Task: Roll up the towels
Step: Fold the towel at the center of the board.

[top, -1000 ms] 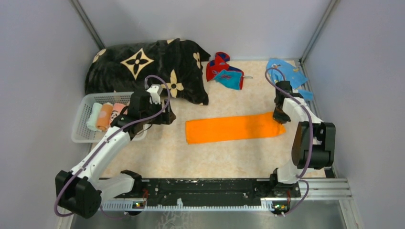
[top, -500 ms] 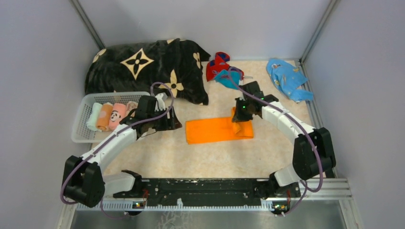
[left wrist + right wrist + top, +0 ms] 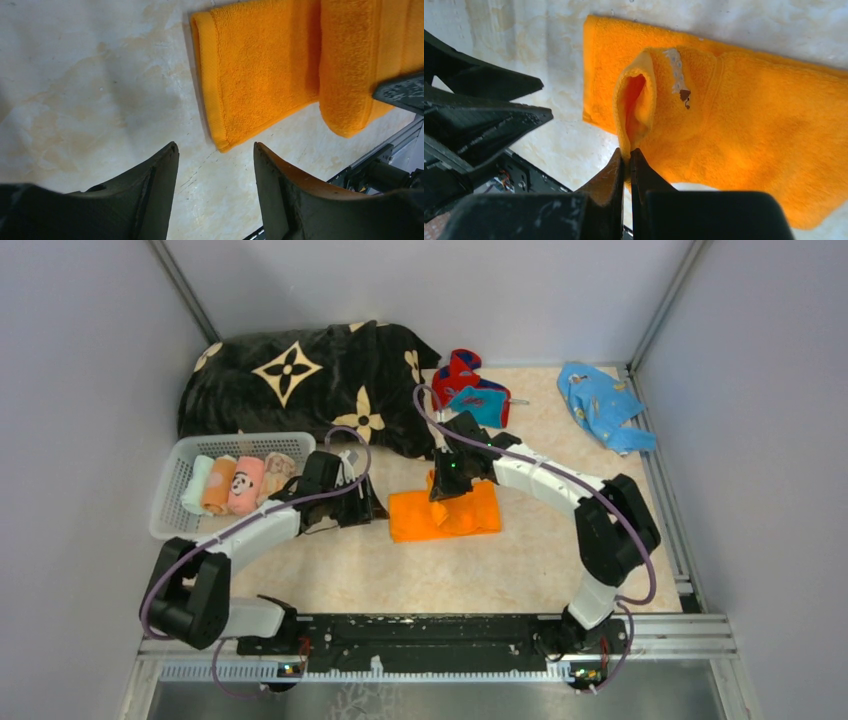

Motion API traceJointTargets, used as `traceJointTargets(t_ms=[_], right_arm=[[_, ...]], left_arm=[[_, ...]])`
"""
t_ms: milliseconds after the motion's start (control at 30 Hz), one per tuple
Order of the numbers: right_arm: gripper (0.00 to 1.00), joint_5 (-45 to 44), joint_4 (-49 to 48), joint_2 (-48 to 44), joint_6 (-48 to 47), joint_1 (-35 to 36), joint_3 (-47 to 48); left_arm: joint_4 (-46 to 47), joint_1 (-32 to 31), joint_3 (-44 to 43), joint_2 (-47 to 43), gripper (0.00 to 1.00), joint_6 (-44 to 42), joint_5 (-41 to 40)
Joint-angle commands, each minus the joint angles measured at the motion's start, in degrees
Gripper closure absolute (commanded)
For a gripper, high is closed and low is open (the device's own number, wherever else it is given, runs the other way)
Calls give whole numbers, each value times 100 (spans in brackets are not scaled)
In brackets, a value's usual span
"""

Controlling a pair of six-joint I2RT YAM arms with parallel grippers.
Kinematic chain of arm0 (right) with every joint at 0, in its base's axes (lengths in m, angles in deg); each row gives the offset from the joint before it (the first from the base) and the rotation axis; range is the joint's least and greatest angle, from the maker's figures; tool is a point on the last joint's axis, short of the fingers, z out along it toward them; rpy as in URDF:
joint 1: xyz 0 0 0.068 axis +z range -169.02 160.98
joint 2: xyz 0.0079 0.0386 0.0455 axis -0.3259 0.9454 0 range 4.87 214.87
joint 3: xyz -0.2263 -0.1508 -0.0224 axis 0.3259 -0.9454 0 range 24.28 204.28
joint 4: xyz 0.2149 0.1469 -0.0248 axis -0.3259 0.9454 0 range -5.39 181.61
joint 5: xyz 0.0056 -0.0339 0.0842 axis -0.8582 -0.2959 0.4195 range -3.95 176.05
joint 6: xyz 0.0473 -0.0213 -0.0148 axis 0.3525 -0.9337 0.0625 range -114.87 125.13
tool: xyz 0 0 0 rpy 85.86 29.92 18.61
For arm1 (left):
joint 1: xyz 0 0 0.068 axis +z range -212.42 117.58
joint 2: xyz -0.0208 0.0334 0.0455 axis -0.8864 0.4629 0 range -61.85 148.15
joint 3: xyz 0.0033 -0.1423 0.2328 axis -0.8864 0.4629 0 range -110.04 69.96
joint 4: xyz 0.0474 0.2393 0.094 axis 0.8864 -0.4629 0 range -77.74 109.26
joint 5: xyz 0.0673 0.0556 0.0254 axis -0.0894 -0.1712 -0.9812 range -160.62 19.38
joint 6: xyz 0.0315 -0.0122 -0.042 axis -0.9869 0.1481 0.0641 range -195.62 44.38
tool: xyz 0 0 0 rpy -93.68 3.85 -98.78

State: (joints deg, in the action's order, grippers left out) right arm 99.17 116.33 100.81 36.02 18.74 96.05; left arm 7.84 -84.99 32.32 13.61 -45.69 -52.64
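Observation:
An orange towel (image 3: 470,520) lies mid-table, folded over on itself. My right gripper (image 3: 438,492) is shut on its lifted end (image 3: 639,105) and holds that end above the towel's left half. The pinched hem rises as a loop from between the fingertips of the right gripper (image 3: 628,152). My left gripper (image 3: 374,506) stands open just left of the towel, low over the table. In the left wrist view the towel's near corner (image 3: 222,142) lies just beyond the open left gripper (image 3: 215,152), with nothing between the fingers. A red-and-teal towel (image 3: 468,390) lies crumpled at the back.
A white basket (image 3: 168,528) at the left holds rolled towels: pale green (image 3: 197,483), orange (image 3: 220,485), pink with panda (image 3: 247,483) and beige (image 3: 276,468). A large black flowered blanket (image 3: 300,380) fills the back left. A light blue cloth (image 3: 600,405) lies back right.
My right gripper has carried the orange towel's right end leftward, folding the long strip over itself. My left gripper has moved right toward the towel's left end, and its jaws have narrowed somewhat.

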Motion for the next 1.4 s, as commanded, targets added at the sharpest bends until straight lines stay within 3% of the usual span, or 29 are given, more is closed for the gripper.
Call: traceJointTargets(t_ms=[0,467,733,1367], right_arm=[[100,-99,-215,346,420,194,404],[100,-395,-262,1047,673,569,698],[100,-339,-397,1066,769,627,753],[100,-238,-529,1155,922,654,847]], left_arm=[[550,-165,45,276,38,245,122],[1131,-515,170,1053,54,457,-43],[1287,-607,373,1311,68,529,-160],[1245,-713,407,1265,72,518,-300]])
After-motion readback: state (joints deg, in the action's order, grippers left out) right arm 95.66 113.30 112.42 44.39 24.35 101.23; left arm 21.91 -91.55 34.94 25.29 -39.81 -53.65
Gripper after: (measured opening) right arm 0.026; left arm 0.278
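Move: The orange towel's left edge, just ahead of its near corner, lies about 4 cm to the right of the left gripper, neither ahead nor back, and 4 cm below it. That edge is some 9 cm left of the right gripper, 4 cm back and 9 cm down. The towel's raised end, held by the right gripper, stands about 12 cm right and 1 cm ahead of the left gripper, at its height; the basket is some 29 cm left and 6 cm ahead of the left gripper. Bring the left gripper about 4 cm right and as much down onto the orange towel's left edge, closing its half-open fingers until they pinch that edge near the near corner. Meanwhile keep the right gripper shut on the towel's raised end and carry it left and down, nearly 5 cm each way, towards the same edge, easing off at the end. ##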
